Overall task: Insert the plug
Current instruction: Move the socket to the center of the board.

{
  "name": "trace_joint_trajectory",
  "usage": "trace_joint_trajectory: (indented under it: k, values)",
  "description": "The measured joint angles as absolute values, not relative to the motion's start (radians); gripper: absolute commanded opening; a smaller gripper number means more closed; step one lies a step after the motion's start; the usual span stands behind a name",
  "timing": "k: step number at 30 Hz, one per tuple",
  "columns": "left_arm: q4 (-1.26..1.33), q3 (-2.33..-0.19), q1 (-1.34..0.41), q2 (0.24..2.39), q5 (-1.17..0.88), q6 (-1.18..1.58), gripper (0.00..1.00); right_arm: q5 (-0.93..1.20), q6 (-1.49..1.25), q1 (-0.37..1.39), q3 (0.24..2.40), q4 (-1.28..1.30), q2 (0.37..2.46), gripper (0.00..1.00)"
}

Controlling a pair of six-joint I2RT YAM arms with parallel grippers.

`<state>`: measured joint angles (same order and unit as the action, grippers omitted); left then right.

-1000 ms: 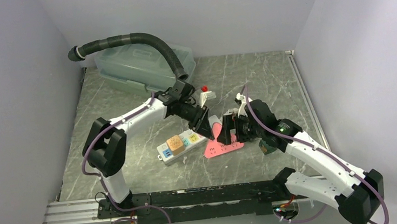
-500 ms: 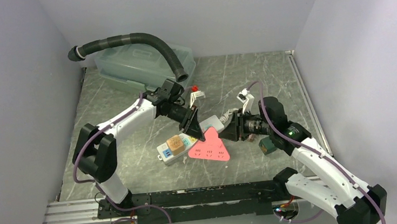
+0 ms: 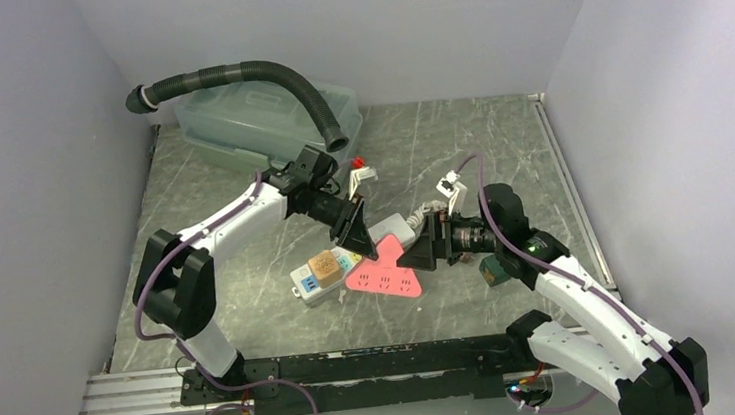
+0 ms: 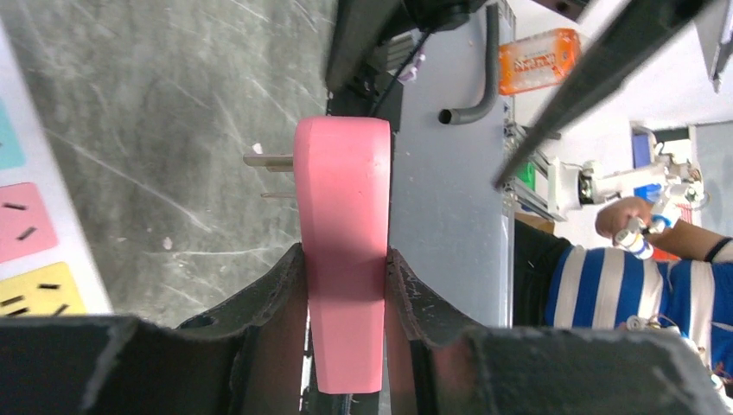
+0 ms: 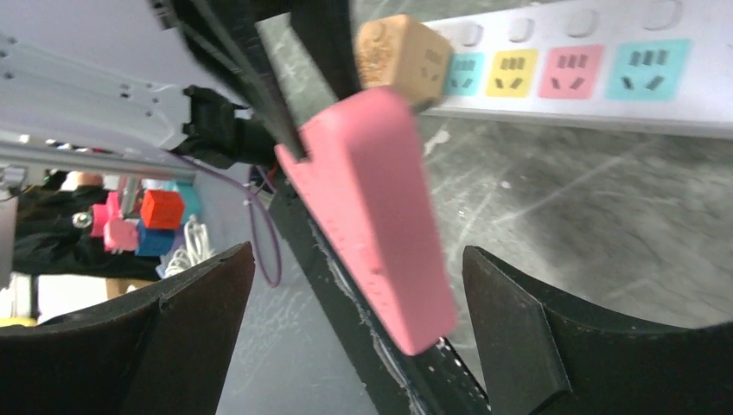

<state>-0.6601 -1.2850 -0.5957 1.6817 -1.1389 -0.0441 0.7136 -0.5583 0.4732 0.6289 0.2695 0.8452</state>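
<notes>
My left gripper (image 3: 358, 236) is shut on a pink wedge-shaped plug (image 3: 385, 273), which it holds just in front of the white power strip (image 3: 346, 263). In the left wrist view the plug (image 4: 342, 199) is pinched between both fingers, and its metal prongs (image 4: 264, 161) point left toward the strip's coloured sockets (image 4: 24, 232). My right gripper (image 3: 421, 250) stands open at the plug's right corner. The right wrist view shows the plug (image 5: 372, 216) between its wide-apart fingers (image 5: 186, 333), touching neither. A tan cube (image 5: 400, 47) sits plugged into the strip (image 5: 570, 73).
A translucent lidded box (image 3: 266, 121) stands at the back left with a black corrugated hose (image 3: 242, 75) arching over it. A small white part with a red tip (image 3: 362, 172) is mounted on the left gripper. A black rail (image 3: 357, 365) runs along the near edge.
The pink plug has shifted left and turned, now held by the left gripper. The right gripper has let go, risen a little, turned and stands open.
</notes>
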Motion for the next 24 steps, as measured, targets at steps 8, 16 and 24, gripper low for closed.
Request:
trace_joint_trajectory:
  k: [8, 16, 24]
  values:
    - [-0.738, -1.293, -0.59, 1.659, -1.198, -0.085, 0.06, 0.679, -0.478, 0.416, 0.662, 0.36, 0.846, 0.92]
    - [-0.689, -1.309, -0.559, 1.637, -1.264, -0.03, 0.06, 0.882, -0.677, 0.409, 0.488, 0.023, 0.823, 0.86]
    - [-0.574, -1.309, -0.545, 1.637, -1.313, 0.103, 0.11, 0.941, -0.828, 0.406, 0.437, -0.195, 0.788, 0.33]
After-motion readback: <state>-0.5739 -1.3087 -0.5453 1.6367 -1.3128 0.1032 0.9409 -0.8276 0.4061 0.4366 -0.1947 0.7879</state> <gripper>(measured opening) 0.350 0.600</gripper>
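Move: The pink triangular socket is already in the left fingers by its far corner, its middle about 2 cm to the right, 4 cm back and 2 cm below that hand. From the open right hand the socket's middle is some 4 cm left, 2 cm back and 2 cm lower. Down on the table, about 15 cm below the left hand, the power strip's middle is 4 cm left and 5 cm ahead; the wooden adapter sits 10 cm left, 3 cm ahead and 13 cm below. Raise the left gripper about 5 cm above the power strip, keeping the pink socket pinched and tilting it slightly. Let the right gripper ease off a little to the right and forward, then bring it back, leftward and up around the socket's right-hand edge, rolling its fingertips up some 20 degrees, and start closing the wide-open fingers part way. ##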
